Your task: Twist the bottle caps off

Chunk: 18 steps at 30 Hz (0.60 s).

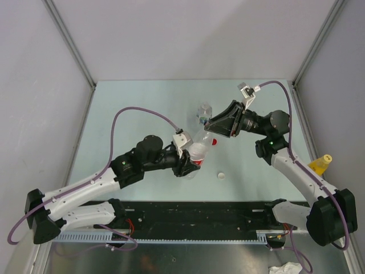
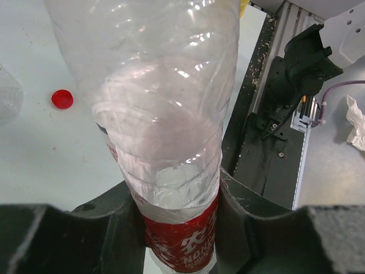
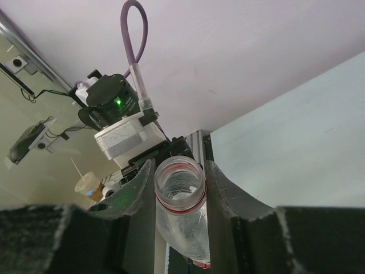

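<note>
The clear bottle with the red label [image 1: 197, 153] is tilted above the table, and my left gripper [image 1: 191, 164] is shut on its body at the label [image 2: 182, 240]. Its neck [image 3: 179, 182] is uncapped, with a red ring below the rim. My right gripper [image 1: 211, 127] has its fingers [image 3: 219, 188] pressed on both sides of that neck. The red cap [image 1: 214, 141] [image 2: 62, 99] lies on the table below the neck. A white cap [image 1: 220, 174] lies nearer the front. The blue-green label bottle [image 1: 203, 113] stands behind, uncapped. The orange-yellow bottle [image 1: 321, 164] stands at the right edge with its yellow cap on.
Grey walls [image 1: 68, 40] close the table on three sides. A black rail [image 1: 194, 220] with the arm bases runs along the near edge. A crumpled white tissue [image 1: 285, 268] [image 2: 356, 123] lies in front of it at the right.
</note>
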Available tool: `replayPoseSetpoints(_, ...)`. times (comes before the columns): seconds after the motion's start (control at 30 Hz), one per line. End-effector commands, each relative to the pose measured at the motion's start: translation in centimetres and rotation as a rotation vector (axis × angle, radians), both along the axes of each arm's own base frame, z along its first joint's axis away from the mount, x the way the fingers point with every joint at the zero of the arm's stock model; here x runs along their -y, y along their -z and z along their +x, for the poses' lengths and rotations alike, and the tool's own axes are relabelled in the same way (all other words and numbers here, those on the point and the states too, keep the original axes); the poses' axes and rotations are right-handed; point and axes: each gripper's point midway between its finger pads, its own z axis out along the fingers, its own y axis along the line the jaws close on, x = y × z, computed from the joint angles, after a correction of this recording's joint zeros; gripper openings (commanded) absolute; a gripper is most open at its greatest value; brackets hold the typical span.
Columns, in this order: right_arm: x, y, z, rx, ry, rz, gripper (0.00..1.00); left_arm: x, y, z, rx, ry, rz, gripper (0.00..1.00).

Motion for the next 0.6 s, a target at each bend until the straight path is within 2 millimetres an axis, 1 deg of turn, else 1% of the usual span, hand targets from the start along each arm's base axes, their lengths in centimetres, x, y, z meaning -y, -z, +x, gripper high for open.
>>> replayPoseSetpoints(0.0, 0.1, -1.6, -1.3, 0.051, -0.027, -0.006, 0.0, 0.0, -2.8, 0.6, 0.075, -0.016, -0.054, 0.22)
replayPoseSetpoints(0.07, 0.2, -1.5, -1.1, 0.049, -0.01, -0.013, 0.0, -0.1, -2.7, 0.7, 0.075, -0.023, -0.052, 0.31)
replayPoseSetpoints(0.1, 0.3, -1.5, -1.0, 0.05, -0.004, -0.016, 0.0, -0.1, -2.6, 0.7, 0.075, -0.027, -0.051, 0.4)
replayPoseSetpoints(0.17, 0.5, -1.6, -0.9, 0.055, 0.009, -0.019, 0.0, -0.2, -2.7, 0.7, 0.075, -0.034, -0.053, 0.66)
replayPoseSetpoints(0.2, 0.5, -1.5, -0.8, 0.056, 0.013, -0.023, 0.0, -0.3, -2.7, 0.8, 0.077, -0.039, -0.055, 0.83)
replayPoseSetpoints(0.23, 0.5, -1.5, -0.8, 0.058, 0.019, -0.026, 0.0, -0.5, -2.8, 0.8, 0.081, -0.045, -0.057, 0.91)
replayPoseSetpoints(0.27, 0.5, -1.4, -0.7, 0.061, 0.024, -0.032, 0.0, -0.6, -2.9, 0.9, 0.085, -0.051, -0.059, 0.95)
replayPoseSetpoints(0.33, 0.6, -1.2, -0.5, 0.065, 0.037, -0.043, 0.0, -0.8, -3.2, 1.0, 0.097, -0.062, -0.064, 0.98)
replayPoseSetpoints(0.57, 0.4, -0.3, 0.0, 0.061, 0.064, -0.076, 0.0, -1.3, -3.7, 1.1, 0.12, -0.08, -0.074, 0.99)
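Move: The uncapped red-label bottle slants between the hands: its middle is about 3 cm ahead of the left hand, 2 cm right and 6 cm above; from the right hand, already on its neck, about 4 cm back, 1 cm left and 8 cm below. From the left hand, the red cap lies roughly 23 cm ahead, 9 right, 23 below; the white cap 7 ahead, 11 right, 23 below; the blue-label bottle stands some 30 ahead, 5 right, 13 below. The red-label bottle is passed over to the right hand: the left fingers, still round its lower label at first, spring wide open and come free, then that hand backs off about 2 cm up and to the left. The right hand keeps its pinch on the neck, sinking roughly 1.5 cm as its fingertips tip down some 5 degrees. ##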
